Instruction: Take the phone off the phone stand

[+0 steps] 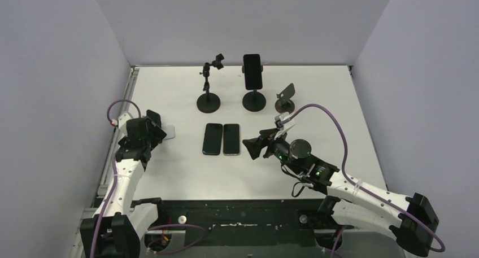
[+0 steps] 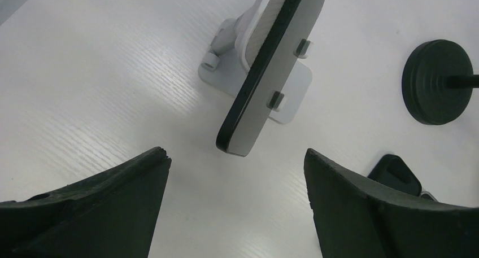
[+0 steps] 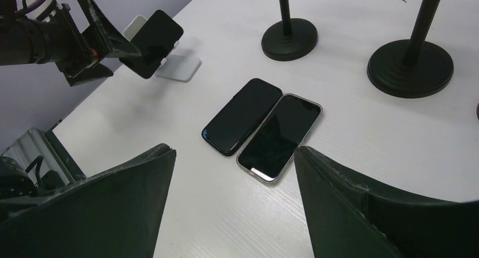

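Note:
A dark phone [image 2: 275,71] leans tilted in a small white phone stand [image 2: 297,87] near the table's left side, held by two small clips. My left gripper [image 2: 236,156] is open just short of the phone's lower end, one finger on each side and not touching it. The right wrist view shows the same phone [image 3: 152,42] on its stand [image 3: 179,66] with the left gripper's fingers [image 3: 104,35] beside it. In the top view the left gripper [image 1: 153,126] covers most of the phone. My right gripper [image 1: 250,147] hangs open and empty over the table's middle.
Two phones [image 1: 213,138] [image 1: 231,138] lie flat side by side just ahead of the right gripper. At the back stand an empty black stand [image 1: 209,94], a black stand holding a phone [image 1: 252,71], and a small empty stand. Walls enclose three sides.

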Tool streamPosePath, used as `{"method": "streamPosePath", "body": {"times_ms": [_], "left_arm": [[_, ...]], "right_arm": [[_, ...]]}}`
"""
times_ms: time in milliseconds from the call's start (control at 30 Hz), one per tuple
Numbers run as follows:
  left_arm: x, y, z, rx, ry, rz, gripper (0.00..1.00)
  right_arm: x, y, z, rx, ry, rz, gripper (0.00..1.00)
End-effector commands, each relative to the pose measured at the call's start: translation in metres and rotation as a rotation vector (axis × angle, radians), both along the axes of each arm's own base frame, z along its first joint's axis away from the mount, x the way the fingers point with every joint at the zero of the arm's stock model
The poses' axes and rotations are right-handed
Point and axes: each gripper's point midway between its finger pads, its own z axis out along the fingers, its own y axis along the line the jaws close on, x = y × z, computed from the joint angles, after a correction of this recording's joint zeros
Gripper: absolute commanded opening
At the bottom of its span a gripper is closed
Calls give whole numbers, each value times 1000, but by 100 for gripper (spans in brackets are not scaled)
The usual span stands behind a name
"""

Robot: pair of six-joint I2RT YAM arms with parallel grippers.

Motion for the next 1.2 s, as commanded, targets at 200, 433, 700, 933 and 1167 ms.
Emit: {"method": "streamPosePath", "body": {"times_ms": [200,433,700,933,1167], "left_arm": [[24,1,14,-10,-114,-62,64],[24,8,6,-18,-97,-40,59],[31,7,1,-52,-109,-56,50],[34,8,-7,-86,-115,-54,45],[36,8,-10,-97,-116,-58,37]], "right_arm": [[6,-7,14,24,-52,-34,79],[7,-11,14,24,-59,-40,79],[8,-13,12,27,-55,-49,79],[10,-13,13,33,-52,-51,79],[12,-15,11,32,-48,-62,80]]}}
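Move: From the left hand, the phone on the white phone stand has its middle about 8 cm ahead, roughly in line sideways and some 2 cm lower. The stand's foot plate is 5 cm ahead, 4 cm right and 12 cm below; the nearer flat phone is 2 cm ahead, 25 cm right and 12 cm below; the empty black stand's base is 20 cm ahead and 23 cm right, also on the table. From the right hand, the stand's phone is about 9 cm ahead, 41 cm left and 12 cm lower. Easing forward about 2.5 cm towards the near end of the propped phone, the left hand first rises slightly, then sinks as it creeps on, ending some 2 cm lower. Its wide-open fingers narrow to less than half their gap, one on either side of that near end; contact can't be made out. ##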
